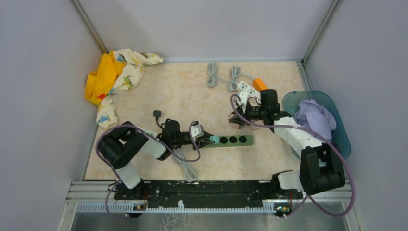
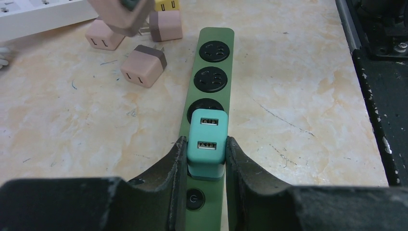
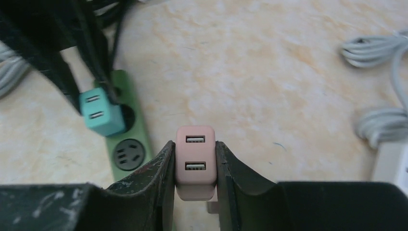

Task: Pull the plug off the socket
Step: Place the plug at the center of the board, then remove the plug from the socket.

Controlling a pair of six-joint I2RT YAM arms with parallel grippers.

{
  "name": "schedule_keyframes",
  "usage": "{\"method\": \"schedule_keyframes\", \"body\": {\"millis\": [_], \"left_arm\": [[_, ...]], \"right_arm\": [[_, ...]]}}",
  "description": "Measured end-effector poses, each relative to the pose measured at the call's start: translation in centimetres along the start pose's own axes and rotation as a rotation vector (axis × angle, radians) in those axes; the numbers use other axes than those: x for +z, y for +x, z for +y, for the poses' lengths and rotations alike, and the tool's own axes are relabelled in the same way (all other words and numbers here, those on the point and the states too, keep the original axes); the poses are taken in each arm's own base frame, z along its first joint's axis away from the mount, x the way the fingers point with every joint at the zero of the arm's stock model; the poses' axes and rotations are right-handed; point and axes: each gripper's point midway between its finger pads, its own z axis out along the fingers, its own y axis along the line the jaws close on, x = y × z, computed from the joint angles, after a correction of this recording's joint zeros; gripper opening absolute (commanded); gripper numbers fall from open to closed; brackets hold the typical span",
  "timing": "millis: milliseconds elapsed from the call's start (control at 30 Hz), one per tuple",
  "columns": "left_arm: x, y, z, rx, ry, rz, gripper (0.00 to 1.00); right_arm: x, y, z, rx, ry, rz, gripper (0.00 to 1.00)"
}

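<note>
A green power strip (image 1: 231, 140) (image 2: 214, 72) lies on the marble table. On it, just past the power button, stands a teal plug (image 2: 208, 144) (image 3: 101, 113) with two USB ports. My left gripper (image 2: 206, 159) (image 1: 208, 140) is shut on that plug's sides. Whether its prongs sit in the socket is hidden. My right gripper (image 3: 195, 163) (image 1: 239, 120) is shut on a pink plug (image 3: 195, 161), held above the table behind the strip's long side, a metal prong showing beneath it.
Three loose pink plugs (image 2: 143, 66) lie left of the strip near a white power strip (image 2: 38, 14). Coiled grey cables (image 1: 211, 74) and an orange item (image 1: 260, 84) lie at the back. A blue bin (image 1: 342, 139) with purple cloth stands right, yellow cloth (image 1: 103, 77) back left.
</note>
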Motion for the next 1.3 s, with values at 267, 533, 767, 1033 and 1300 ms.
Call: {"method": "schedule_keyframes", "body": {"millis": [267,533,767,1033,1300], "left_arm": [[-0.2,0.0,-0.2,0.002,-0.013,-0.035,0.04],[-0.2,0.0,-0.2,-0.007,-0.017,-0.039,0.04],[-0.4,0.0,-0.1,-0.033,-0.032,-0.021,0.20],[-0.5,0.2,-0.2,-0.072,-0.036,-0.004,0.59],[-1.2,-2.8,-0.2,-0.082,-0.041,-0.014,0.78]], "right_arm": [[-2.8,2.9,-7.8,0.157,0.439,0.095,0.04],[-3.2,8.0,-9.7,0.296,0.576,0.234,0.31],[-3.3,8.6,-9.9,0.328,0.585,0.267,0.61],[-2.8,6.6,-9.2,0.311,0.525,0.205,0.62],[-1.0,1.1,-3.1,0.175,0.143,0.010,0.61]]}}
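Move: The right hand already carries a pink plug, and the loose pink plugs it is taken to lie about 8 cm ahead, 8 cm to its right and 7 cm below. The white power strip lies roughly 15 cm ahead and 7 cm right, and a nearer pink plug about 2 cm ahead and 3 cm right. The green board's middle is some 7 cm back and 3 cm left. The left hand still pinches the teal plug at its fingertips; the board's middle is about 5 cm to its right, level fore and aft. The right hand swings its pink plug forward and to the right, about 8 cm each way, away from the green board, turning some 40 degrees clockwise and sinking about 6 cm to the loose pink plugs; there its fingers open and let go, and it comes back left, backward and up by roughly 6 cm each, undoing most of the turn. Meanwhile the left hand keeps its pinch on the teal plug over the board nearly in place, then late on opens its fingers wide, lets go and rises about 3 cm clear. ##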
